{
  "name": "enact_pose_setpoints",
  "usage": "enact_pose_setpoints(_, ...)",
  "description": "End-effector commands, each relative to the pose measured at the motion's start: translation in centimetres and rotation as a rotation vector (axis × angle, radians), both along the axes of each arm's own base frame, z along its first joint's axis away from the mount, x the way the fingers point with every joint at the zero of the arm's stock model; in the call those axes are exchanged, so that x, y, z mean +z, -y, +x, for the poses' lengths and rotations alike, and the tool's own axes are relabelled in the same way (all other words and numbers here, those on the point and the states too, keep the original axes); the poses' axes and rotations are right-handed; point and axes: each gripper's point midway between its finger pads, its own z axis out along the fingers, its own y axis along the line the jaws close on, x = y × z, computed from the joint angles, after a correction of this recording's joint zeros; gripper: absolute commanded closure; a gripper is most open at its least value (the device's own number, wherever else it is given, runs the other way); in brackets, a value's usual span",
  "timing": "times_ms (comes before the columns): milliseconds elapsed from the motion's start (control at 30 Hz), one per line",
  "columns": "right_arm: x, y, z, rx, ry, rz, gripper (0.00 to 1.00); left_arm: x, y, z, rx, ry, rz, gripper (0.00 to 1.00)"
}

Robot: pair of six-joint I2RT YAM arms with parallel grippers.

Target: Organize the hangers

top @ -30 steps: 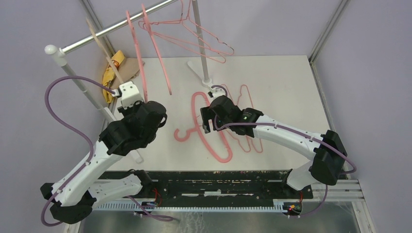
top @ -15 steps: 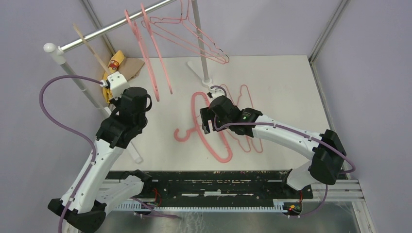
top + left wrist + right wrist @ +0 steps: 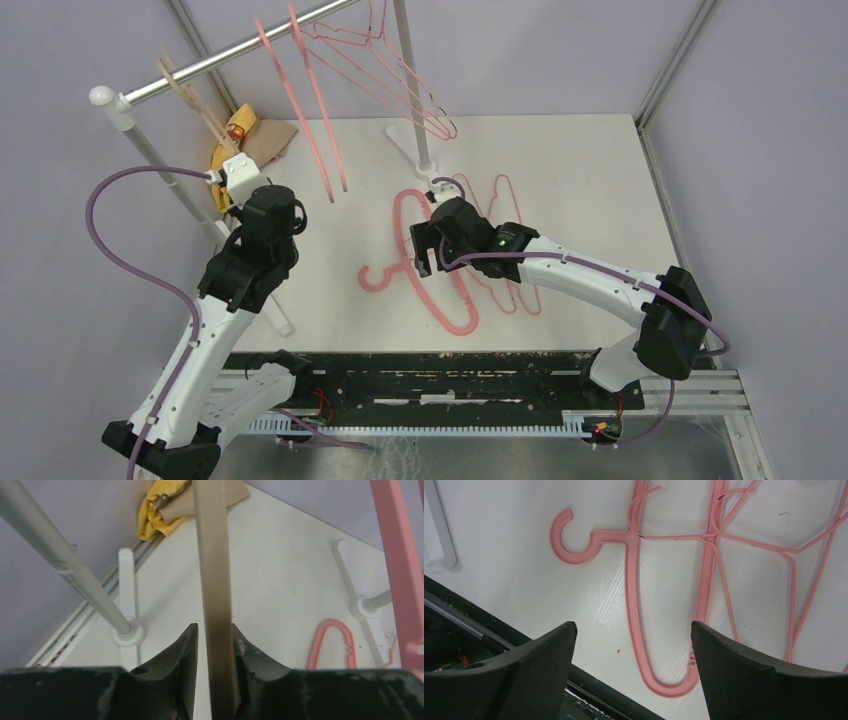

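A beige hanger [image 3: 192, 97] hangs at the left end of the silver rail [image 3: 250, 48]. Its bar [image 3: 212, 580] runs between the jaws of my left gripper [image 3: 214, 628], touching the right finger, with a thin gap at the left finger. In the top view the left gripper [image 3: 236, 175] sits just below that hanger. Two thick pink hangers [image 3: 320, 120] and thin pink wire hangers [image 3: 400, 80] hang further along the rail. A thick pink hanger [image 3: 630, 595] and wire hangers [image 3: 794, 580] lie flat on the table. My right gripper [image 3: 633, 625] stands wide open above the thick one [image 3: 440, 300].
A yellow and tan cloth [image 3: 240, 140] lies on the table behind the left gripper. The rail's slanted white post [image 3: 150, 150] stands left of my left arm. The upright post [image 3: 412, 90] and its white foot [image 3: 405, 145] stand behind the right gripper.
My left arm moved a little with the beige hanger at the rail's left end, and its jaws have parted slightly. The hanging pink hangers swayed. The right arm stayed still.
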Motion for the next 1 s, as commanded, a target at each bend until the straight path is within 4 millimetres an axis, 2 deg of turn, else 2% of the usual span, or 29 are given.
enact_pose_setpoints(0,1.2,-0.9,0.4,0.017,0.029,0.041,0.07,-1.1,1.1,-0.2,-0.083,-0.03,-0.024,0.58)
enact_pose_setpoints(100,1.0,-1.0,0.2,0.03,0.024,0.038,0.07,-1.9,1.3,-0.5,-0.1,-0.049,-0.031,0.37)
enact_pose_setpoints(200,0.5,-1.1,0.0,0.05,0.015,0.025,0.06,-3.2,1.9,-0.8,-0.134,-0.068,-0.056,0.24)
enact_pose_setpoints(233,0.4,-1.1,0.0,0.058,0.011,0.019,0.06,-3.8,2.2,-1.0,-0.146,-0.076,-0.064,0.12)
enact_pose_setpoints(267,0.2,-1.1,-0.1,0.066,0.007,0.015,0.06,-4.3,2.4,-1.2,-0.158,-0.081,-0.074,0.07)
enact_pose_setpoints(333,-0.2,-1.4,-0.4,0.087,-0.003,0.008,0.06,-4.9,2.6,-1.6,-0.176,-0.082,-0.093,0.01)
enact_pose_setpoints(500,-1.9,-2.5,-1.8,0.162,-0.033,-0.031,0.06,-6.1,3.2,-3.0,-0.223,-0.074,-0.15,0.01)
enact_pose_setpoints(733,-4.9,-5.7,-3.6,0.277,-0.077,-0.114,0.08,-8.4,3.6,-3.8,-0.239,-0.123,-0.178,0.01)
enact_pose_setpoints(967,-8.0,-6.8,-2.0,0.267,-0.07,-0.201,0.12,-9.0,3.6,-3.9,-0.245,-0.142,-0.171,0.01)
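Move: The left hand still has the lower part of the tan hanger between its fingers; the rail is about 24 cm above this hand, some 5 cm ahead and 1 cm left. The nearer hanging pink hanger is roughly 12 cm right, 5 cm ahead and 12 cm higher; the left post is about 7 cm left and 1 cm ahead. From the right hand, the thick pink hanger's middle lies about 6 cm ahead, 1 cm right and 15 cm below, with the wire hangers some 8 cm ahead and 12 cm right, equally low. The left fingers spread wide and let go of the tan hanger, then that hand sinks about 9 cm clear of it, easing back and right and turning slightly clockwise. After a short pause the right hand, fingers already open, descends about 9 cm towards the thick pink hanger while going left and back, swinging some 15 degrees counter-clockwise, without touching it yet. ##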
